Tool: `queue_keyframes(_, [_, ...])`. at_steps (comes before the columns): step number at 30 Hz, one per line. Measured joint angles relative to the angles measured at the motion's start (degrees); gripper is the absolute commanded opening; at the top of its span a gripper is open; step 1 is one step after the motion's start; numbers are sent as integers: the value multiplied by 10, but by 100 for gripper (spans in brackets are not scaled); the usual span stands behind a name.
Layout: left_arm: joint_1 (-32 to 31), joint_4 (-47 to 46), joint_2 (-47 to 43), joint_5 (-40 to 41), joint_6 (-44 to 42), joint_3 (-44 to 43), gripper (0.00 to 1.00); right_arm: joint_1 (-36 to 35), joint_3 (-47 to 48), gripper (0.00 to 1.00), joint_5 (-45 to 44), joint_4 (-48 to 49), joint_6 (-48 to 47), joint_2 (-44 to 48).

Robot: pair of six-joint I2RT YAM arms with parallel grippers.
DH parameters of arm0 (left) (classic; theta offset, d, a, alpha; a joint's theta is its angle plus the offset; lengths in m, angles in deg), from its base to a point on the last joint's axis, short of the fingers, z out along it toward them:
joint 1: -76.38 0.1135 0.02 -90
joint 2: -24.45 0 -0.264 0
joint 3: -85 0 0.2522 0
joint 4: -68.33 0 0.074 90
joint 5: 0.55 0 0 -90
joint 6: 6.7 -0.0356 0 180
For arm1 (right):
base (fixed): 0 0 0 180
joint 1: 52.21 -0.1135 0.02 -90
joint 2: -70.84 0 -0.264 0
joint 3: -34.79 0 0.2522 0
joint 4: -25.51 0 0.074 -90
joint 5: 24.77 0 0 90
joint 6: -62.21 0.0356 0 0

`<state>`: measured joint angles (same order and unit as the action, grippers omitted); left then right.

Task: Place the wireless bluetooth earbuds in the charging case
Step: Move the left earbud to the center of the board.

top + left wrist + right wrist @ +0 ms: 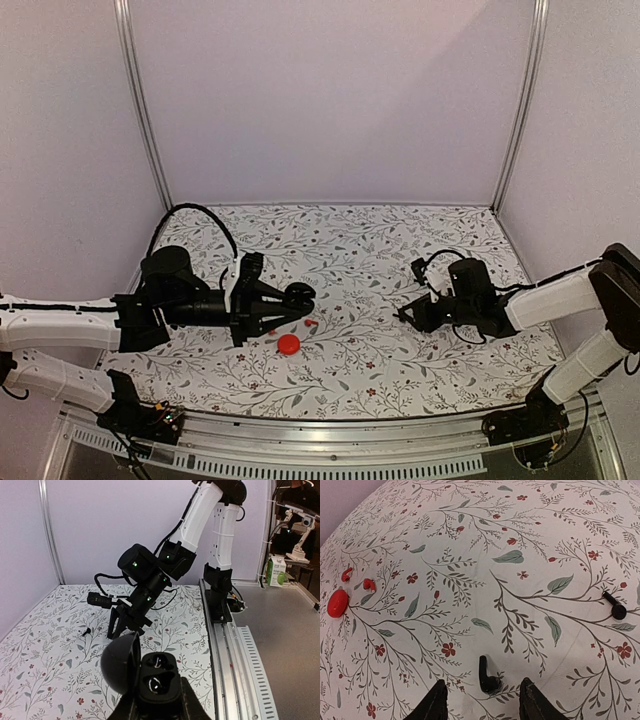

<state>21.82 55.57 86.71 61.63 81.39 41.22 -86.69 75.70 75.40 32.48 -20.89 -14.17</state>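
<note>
My left gripper [159, 708] is shut on the black charging case [159, 679], held above the table with its round lid [120, 662] swung open to the left and two hollows showing inside. In the top view the case [298, 296] sits at the left arm's tip. My right gripper [482, 692] is open and low over the table, with a black earbud [488, 678] lying between its fingertips, not gripped. A second black earbud [614, 606] lies to the right. Two red earbuds [346, 573] [368, 584] lie far to the left.
A round red case [289, 344] rests on the flowered tablecloth near the left gripper, with a red earbud [311, 323] beside it. The right arm's gripper [122, 627] faces the left wrist camera. A metal rail [227, 645] runs along the table's near edge.
</note>
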Motion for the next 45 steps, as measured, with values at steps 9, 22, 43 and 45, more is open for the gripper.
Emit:
queue_keyframes(9, [0, -5, 0, 0, 0, 0, 1, -2, -12, 45, -13, 52, 10, -47])
queue_keyframes(22, [0, -6, 0, 0, 0, 0, 1, -25, -8, 32, -18, 94, 11, -103])
queue_keyframes(43, [0, -6, 0, 0, 0, 0, 1, -169, 88, 20, -52, 127, -16, -206])
queue_keyframes(45, [0, -6, 0, 0, 0, 0, 0, -186, 106, 27, -55, 132, -7, -222])
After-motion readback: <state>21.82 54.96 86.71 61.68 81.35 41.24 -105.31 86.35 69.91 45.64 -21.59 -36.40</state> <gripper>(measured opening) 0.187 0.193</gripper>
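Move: The right hand's half-open fingers point forward, left and down over the black earbud, whose middle is about 4 cm below and 2 cm to the left, neither ahead nor back. The other black earbud lies some 12 cm ahead and 2 cm to the right, at table level too. To the left on the table are the nearer red earbud, about 23 cm and level fore and aft, and the red case, about 28 cm and 6 cm back. From the left hand, the black earbud aimed at is roughly 12 cm ahead, 23 cm to the right and 23 cm below. The right hand first sinks about 4 cm, almost straight down, onto the black earbud and shuts its half-open fingers to pinch it, already starting leftward as they close. Keeping that low height, it then carries the earbud some 12 cm to the left and about 4 cm back, towards the nearer red earbud and the red case, while the hand turns about 15 degrees counter-clockwise. ##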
